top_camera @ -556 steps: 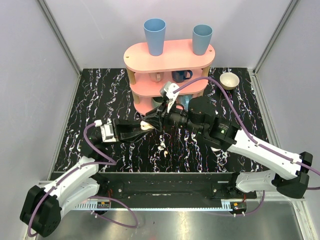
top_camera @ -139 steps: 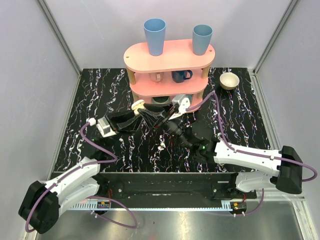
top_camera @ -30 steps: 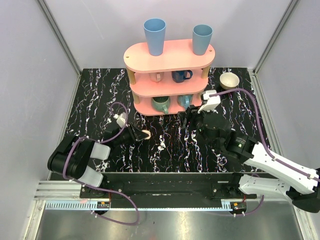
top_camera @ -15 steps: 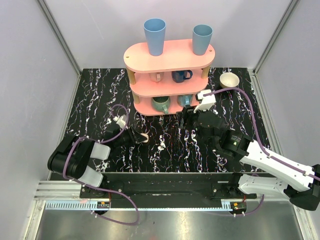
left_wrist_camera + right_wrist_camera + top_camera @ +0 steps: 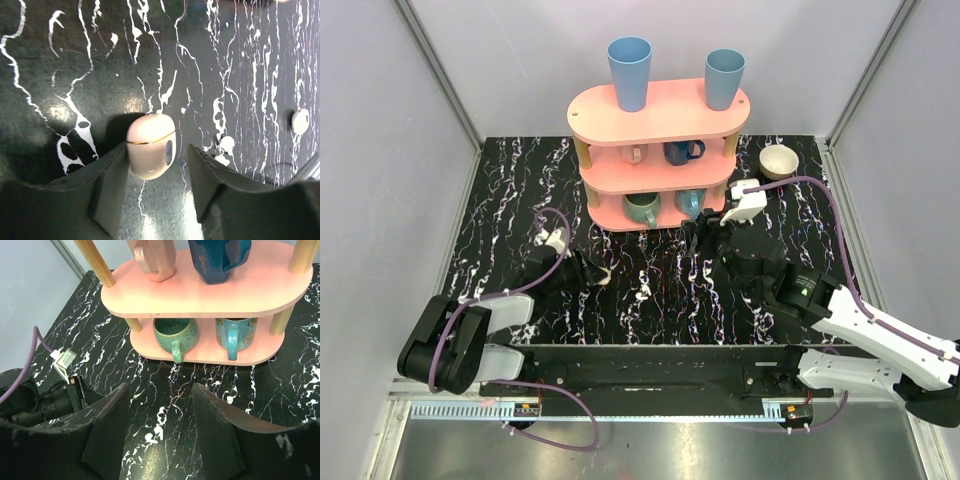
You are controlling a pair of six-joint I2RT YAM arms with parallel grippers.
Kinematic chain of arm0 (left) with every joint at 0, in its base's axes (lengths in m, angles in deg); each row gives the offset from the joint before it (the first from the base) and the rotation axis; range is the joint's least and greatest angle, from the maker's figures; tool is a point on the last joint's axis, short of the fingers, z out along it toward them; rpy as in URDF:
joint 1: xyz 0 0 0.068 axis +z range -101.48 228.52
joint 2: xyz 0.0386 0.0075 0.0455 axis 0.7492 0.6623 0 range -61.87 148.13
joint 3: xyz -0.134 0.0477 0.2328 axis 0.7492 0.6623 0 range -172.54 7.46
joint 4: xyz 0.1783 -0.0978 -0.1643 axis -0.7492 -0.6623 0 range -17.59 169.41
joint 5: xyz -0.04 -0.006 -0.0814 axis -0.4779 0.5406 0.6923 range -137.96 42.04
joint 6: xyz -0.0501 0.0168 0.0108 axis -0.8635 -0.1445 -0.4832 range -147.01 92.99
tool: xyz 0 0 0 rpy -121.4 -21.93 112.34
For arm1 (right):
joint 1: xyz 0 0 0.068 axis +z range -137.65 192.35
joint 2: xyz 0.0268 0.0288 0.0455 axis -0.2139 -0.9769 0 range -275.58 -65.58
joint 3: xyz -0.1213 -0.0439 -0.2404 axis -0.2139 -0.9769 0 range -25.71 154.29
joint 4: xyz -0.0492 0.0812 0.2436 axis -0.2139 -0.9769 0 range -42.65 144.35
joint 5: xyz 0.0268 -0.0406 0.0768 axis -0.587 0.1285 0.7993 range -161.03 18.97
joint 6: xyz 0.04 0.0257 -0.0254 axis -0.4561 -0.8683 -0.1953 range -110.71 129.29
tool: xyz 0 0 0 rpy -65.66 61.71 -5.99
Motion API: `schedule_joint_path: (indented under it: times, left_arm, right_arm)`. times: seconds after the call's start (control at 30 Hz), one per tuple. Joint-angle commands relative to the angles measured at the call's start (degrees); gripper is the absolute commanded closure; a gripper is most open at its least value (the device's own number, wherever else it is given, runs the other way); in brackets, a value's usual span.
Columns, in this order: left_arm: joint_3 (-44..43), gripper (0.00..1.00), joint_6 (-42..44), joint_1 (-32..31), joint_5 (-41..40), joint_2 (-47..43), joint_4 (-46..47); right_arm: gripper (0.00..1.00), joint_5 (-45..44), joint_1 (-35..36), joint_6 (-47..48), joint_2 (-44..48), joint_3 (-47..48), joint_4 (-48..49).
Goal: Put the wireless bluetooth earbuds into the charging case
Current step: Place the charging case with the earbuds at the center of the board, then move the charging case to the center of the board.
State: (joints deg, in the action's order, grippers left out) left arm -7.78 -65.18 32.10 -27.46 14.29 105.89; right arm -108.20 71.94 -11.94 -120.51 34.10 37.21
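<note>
The charging case (image 5: 150, 145) is a small beige rounded box with a gold seam. It is closed and lies on the black marbled table. My left gripper (image 5: 157, 150) is open around it, the left finger close against it and the right finger apart. In the top view the case (image 5: 604, 275) lies just right of the left gripper (image 5: 586, 272). The earbuds (image 5: 154, 436), two tiny white pieces with stems, lie together on the table between and below my right gripper's fingers. My right gripper (image 5: 160, 390) is open and empty, above the table in front of the shelf (image 5: 698, 232).
A pink three-level shelf (image 5: 660, 112) stands at the back with mugs on its lower levels and two blue cups (image 5: 629, 72) on top. A beige bowl (image 5: 779, 160) sits at the back right. Grey walls enclose the table on three sides.
My left arm has drawn back towards its base, and the case has shifted slightly left and nearer with it. My right gripper has moved a little.
</note>
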Motion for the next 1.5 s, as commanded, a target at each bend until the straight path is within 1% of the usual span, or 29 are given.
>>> schedule_joint_path:
  times: [0.0, 0.13, 0.17, 0.2, 0.23, 0.27, 0.3, 0.37, 0.43, 0.47, 0.53, 0.57, 0.6, 0.67, 0.7, 0.77, 0.8, 0.83, 0.9, 0.93, 0.97, 1.0, 1.13, 1.17, 1.27, 1.3, 1.4, 1.47]
  left_arm:
    - [-2.5, 0.44, 3.4, 0.4, -5.1, -3.1, -5.3]
    - [-4.9, 0.43, 4.0, 0.4, -6.5, -4.9, -9.5]
    - [-5.0, 0.38, 4.3, 0.6, -6.7, -6.1, -11.5]
    - [-5.7, 0.37, 4.8, 0.6, -7.6, -9.6, -13.3]
    - [-6.0, 0.35, 5.3, 0.6, -10.1, -11.5, -15.2]
    - [-6.5, 0.32, 6.4, 0.6, -11.2, -13.5, -18.7]
    - [-7.6, 0.32, 7.1, 0.7, -12.2, -17.2, -20.6]
    - [-9.0, 0.31, 8.7, 0.7, -14.4, -20.3, -25.7]
    - [-10.9, 0.31, 9.4, 0.8, -15.6, -24.6, -28.0]
    - [-11.4, 0.31, 10.3, 0.8, -15.9, -26.0, -29.8]
    - [-12.9, 0.30, 11.1, 0.8, -15.0, -30.1, -30.3]
    - [-13.2, 0.28, 11.9, 0.8, -14.4, -31.2, -29.8]
    - [-14.2, 0.27, 12.3, 0.8, -13.7, -33.2, -29.9]
    - [-15.3, 0.26, 14.3, 0.7, -11.2, -34.7, -29.6]
    - [-16.2, 0.25, 14.8, 0.8, -10.2, -35.9, -29.3]
    - [-16.8, 0.22, 16.3, 0.8, -6.4, -36.9, -27.6]
    - [-17.4, 0.22, 16.5, 0.8, -5.2, -37.0, -27.3]
    - [-17.7, 0.22, 17.2, 0.8, -2.3, -37.1, -26.7]
    - [-18.3, 0.22, 17.7, 0.8, 0.4, -37.1, -25.0]
    - [-18.8, 0.22, 17.7, 0.8, 1.6, -37.2, -24.8]
    - [-19.1, 0.21, 17.8, 0.8, 1.8, -37.2, -25.1]
    - [-20.0, 0.21, 18.0, 0.7, 1.8, -37.4, -25.4]
    - [-20.8, 0.19, 19.0, 0.8, -1.1, -37.7, -26.4]
    - [-20.8, 0.19, 19.0, 0.8, -1.5, -37.6, -26.4]
    - [-20.7, 0.18, 18.8, 0.8, -2.8, -37.0, -28.3]
    - [-20.8, 0.18, 18.7, 0.8, -3.3, -36.8, -28.8]
    - [-20.2, 0.18, 18.3, 0.8, -3.9, -36.6, -28.9]
    - [-20.0, 0.18, 18.1, 0.8, -3.9, -36.9, -28.5]
  right_arm:
    - [0.40, -2.9, -0.4, 0.6, 1.1, -0.3, 0.0]
    - [0.39, -3.7, -0.5, 0.8, 1.4, -0.7, -0.3]
    - [0.38, -4.7, -0.5, 0.8, 1.7, -1.2, -0.5]
    - [0.38, -5.2, -0.6, 0.7, 1.8, -1.6, -0.4]
    - [0.37, -6.2, -1.0, 0.3, 1.9, -1.9, -1.2]
    - [0.36, -6.7, -1.2, -0.2, 1.8, -2.5, -1.9]
    - [0.36, -7.0, -1.7, -1.6, 1.8, -2.8, -2.6]
    - [0.35, -6.7, -3.2, -3.1, 2.1, -3.9, -4.3]
    - [0.33, -6.1, -4.8, -6.1, 2.4, -4.6, -6.1]
    - [0.33, -5.6, -7.1, -7.3, 2.4, -5.1, -7.3]
    - [0.32, -4.3, -10.5, -12.0, 2.3, -5.2, -12.0]
    - [0.31, -3.6, -14.4, -13.6, 1.9, -5.4, -13.8]
    - [0.29, -3.0, -16.2, -16.1, 1.8, -5.7, -15.4]
    - [0.26, -0.7, -20.2, -18.1, 1.2, -7.0, -20.1]
    - [0.23, -0.1, -23.8, -20.1, 1.1, -7.6, -21.6]
    - [0.21, 5.9, -28.5, -20.1, 1.3, -9.9, -23.0]
    - [0.21, 8.4, -33.3, -20.4, 1.1, -10.5, -23.3]
    - [0.20, 13.3, -35.5, -20.9, 0.5, -11.8, -24.0]
    - [0.20, 15.6, -39.1, -24.6, -0.3, -12.7, -25.6]
    - [0.18, 14.2, -39.7, -26.5, -0.4, -13.3, -28.4]
    - [0.09, 13.8, -39.7, -30.2, -0.3, -13.8, -29.5]
    - [0.08, 13.6, -39.7, -32.0, -0.1, -14.1, -30.3]
    - [0.09, 16.8, -39.7, -40.7, 1.7, -16.8, -29.9]
    - [0.06, 16.4, -39.6, -42.7, 1.7, -17.5, -29.9]
    - [0.05, 14.6, -39.7, -53.2, 1.9, -20.1, -31.3]
    - [0.06, 14.3, -39.7, -55.1, 2.0, -20.5, -31.7]
    - [0.06, 15.2, -39.7, -58.0, 1.7, -22.4, -29.8]
    - [0.06, 15.0, -39.7, -59.0, -0.2, -22.3, -29.3]
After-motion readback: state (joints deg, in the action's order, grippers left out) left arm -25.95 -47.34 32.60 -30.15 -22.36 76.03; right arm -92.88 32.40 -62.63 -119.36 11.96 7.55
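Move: The charging case stands tipped at the left fingertips, about 1 cm ahead, 1 cm right and 1 cm below; the loose earbuds lie some 9 cm right and 3 cm back. From the right hand the white case is roughly 15 cm right, 3 cm back and 31 cm down. The same earbuds are about 7 cm to its left and 3 cm back, and the blue mug 16 cm ahead, 2 cm right, both nearly 30 cm lower. Left opens and rises about 20 cm off the charging case; right opens, dropping rightward towards the white case. ##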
